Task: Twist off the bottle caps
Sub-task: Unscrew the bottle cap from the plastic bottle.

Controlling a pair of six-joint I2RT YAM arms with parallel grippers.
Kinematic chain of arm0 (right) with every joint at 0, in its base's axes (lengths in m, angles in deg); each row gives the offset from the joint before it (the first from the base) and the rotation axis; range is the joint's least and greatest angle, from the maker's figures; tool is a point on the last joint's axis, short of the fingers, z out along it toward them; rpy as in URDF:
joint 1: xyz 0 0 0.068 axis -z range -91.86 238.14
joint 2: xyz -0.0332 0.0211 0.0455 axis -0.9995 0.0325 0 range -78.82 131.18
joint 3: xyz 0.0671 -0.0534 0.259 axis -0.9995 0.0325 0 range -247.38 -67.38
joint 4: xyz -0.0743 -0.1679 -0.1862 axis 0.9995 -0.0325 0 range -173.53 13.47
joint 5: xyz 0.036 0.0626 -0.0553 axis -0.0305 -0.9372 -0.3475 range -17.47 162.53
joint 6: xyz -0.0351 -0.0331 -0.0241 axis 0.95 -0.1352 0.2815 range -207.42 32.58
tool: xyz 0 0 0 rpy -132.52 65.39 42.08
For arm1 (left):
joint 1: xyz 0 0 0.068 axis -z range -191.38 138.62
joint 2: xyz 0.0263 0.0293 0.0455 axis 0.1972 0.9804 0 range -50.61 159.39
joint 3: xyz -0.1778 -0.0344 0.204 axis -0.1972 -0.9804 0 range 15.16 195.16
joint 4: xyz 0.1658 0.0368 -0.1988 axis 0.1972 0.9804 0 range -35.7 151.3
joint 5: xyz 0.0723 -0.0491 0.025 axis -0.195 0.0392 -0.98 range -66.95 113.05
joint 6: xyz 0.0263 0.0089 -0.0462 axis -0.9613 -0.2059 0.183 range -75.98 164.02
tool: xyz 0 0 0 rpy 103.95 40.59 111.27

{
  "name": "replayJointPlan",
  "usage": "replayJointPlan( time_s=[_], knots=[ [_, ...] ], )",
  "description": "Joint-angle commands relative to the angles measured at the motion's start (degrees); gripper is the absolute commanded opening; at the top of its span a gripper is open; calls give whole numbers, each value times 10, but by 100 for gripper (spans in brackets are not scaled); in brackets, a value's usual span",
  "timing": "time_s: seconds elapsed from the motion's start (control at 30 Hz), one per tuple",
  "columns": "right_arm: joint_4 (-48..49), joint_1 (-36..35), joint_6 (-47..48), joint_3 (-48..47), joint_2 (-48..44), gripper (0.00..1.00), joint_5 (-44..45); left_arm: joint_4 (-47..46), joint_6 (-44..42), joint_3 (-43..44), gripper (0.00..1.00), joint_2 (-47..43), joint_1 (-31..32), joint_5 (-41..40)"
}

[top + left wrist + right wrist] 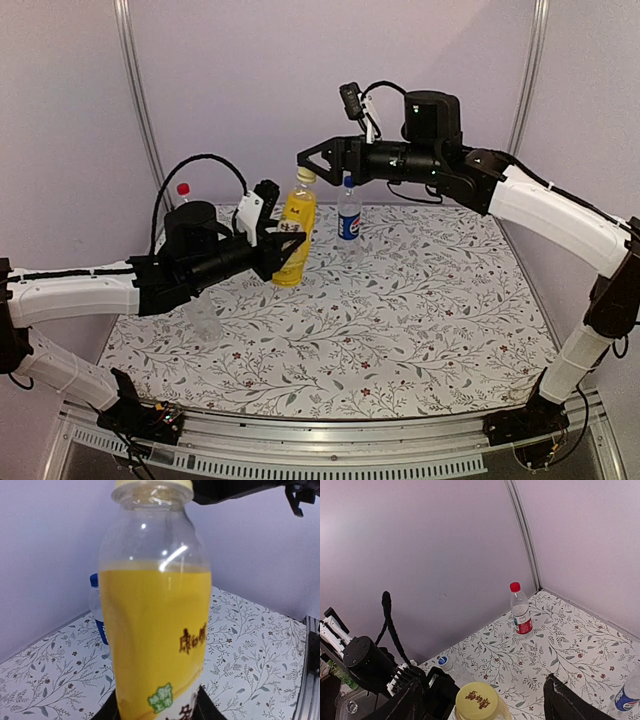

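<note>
The yellow-liquid bottle is upright and seems lifted off the table, its lower body clamped in my left gripper. In the left wrist view the bottle fills the frame. Its yellow cap is on. My right gripper hovers open over the cap, one finger on each side, clear of it. The blue-label bottle stands just right of the yellow one. The red-capped, red-white-label bottle stands at the back left.
A plain clear bottle with a blue cap sits under my left arm. The floral mat covers the table. Purple walls with metal posts close in the back and sides.
</note>
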Motion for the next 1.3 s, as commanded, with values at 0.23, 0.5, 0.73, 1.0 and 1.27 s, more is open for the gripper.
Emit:
replayJointPlan(
  time_s=[0.23,0.5,0.73,1.0,1.27],
  knots=[
    [-6,-12,-13,-32,42,56,1,7,-18,17,32,3,13,-45],
    [-1,-12,-10,-28,37,52,0,8,-20,19,32,5,14,-44],
    [3,-12,-7,-24,35,39,-4,9,-20,17,32,5,15,-45],
    [21,-11,29,-5,17,16,-37,5,-22,14,32,2,15,-30],
    [-14,24,261,28,-40,21,-332,-124,-21,-40,34,-37,-12,335]
  ],
)
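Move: The yellow bottle's cap is between the open right fingers, about 3 cm below that hand, 2 cm to its left and 1 cm ahead. From the left hand, which already grips the bottle lower down, the cap is some 11 cm up, 3 cm ahead and 3 cm right. The Pepsi bottle stands roughly 21 cm ahead and 9 cm right of the right hand, the clear bottle about 13 cm back and 24 cm left of it, both some 31 cm lower. The yellow bottle's cap gets pinched from both sides: the right hand sinks about 2.5 cm and slides 2 cm left over it, its fingers closing in two stages with a pause. Then the right hand draws back some 3.5 cm, turning about 15 degrees counter-clockwise with the cap, while the left, still gripping the bottle, comes back 2.5 cm and turns 10 degrees clockwise. ##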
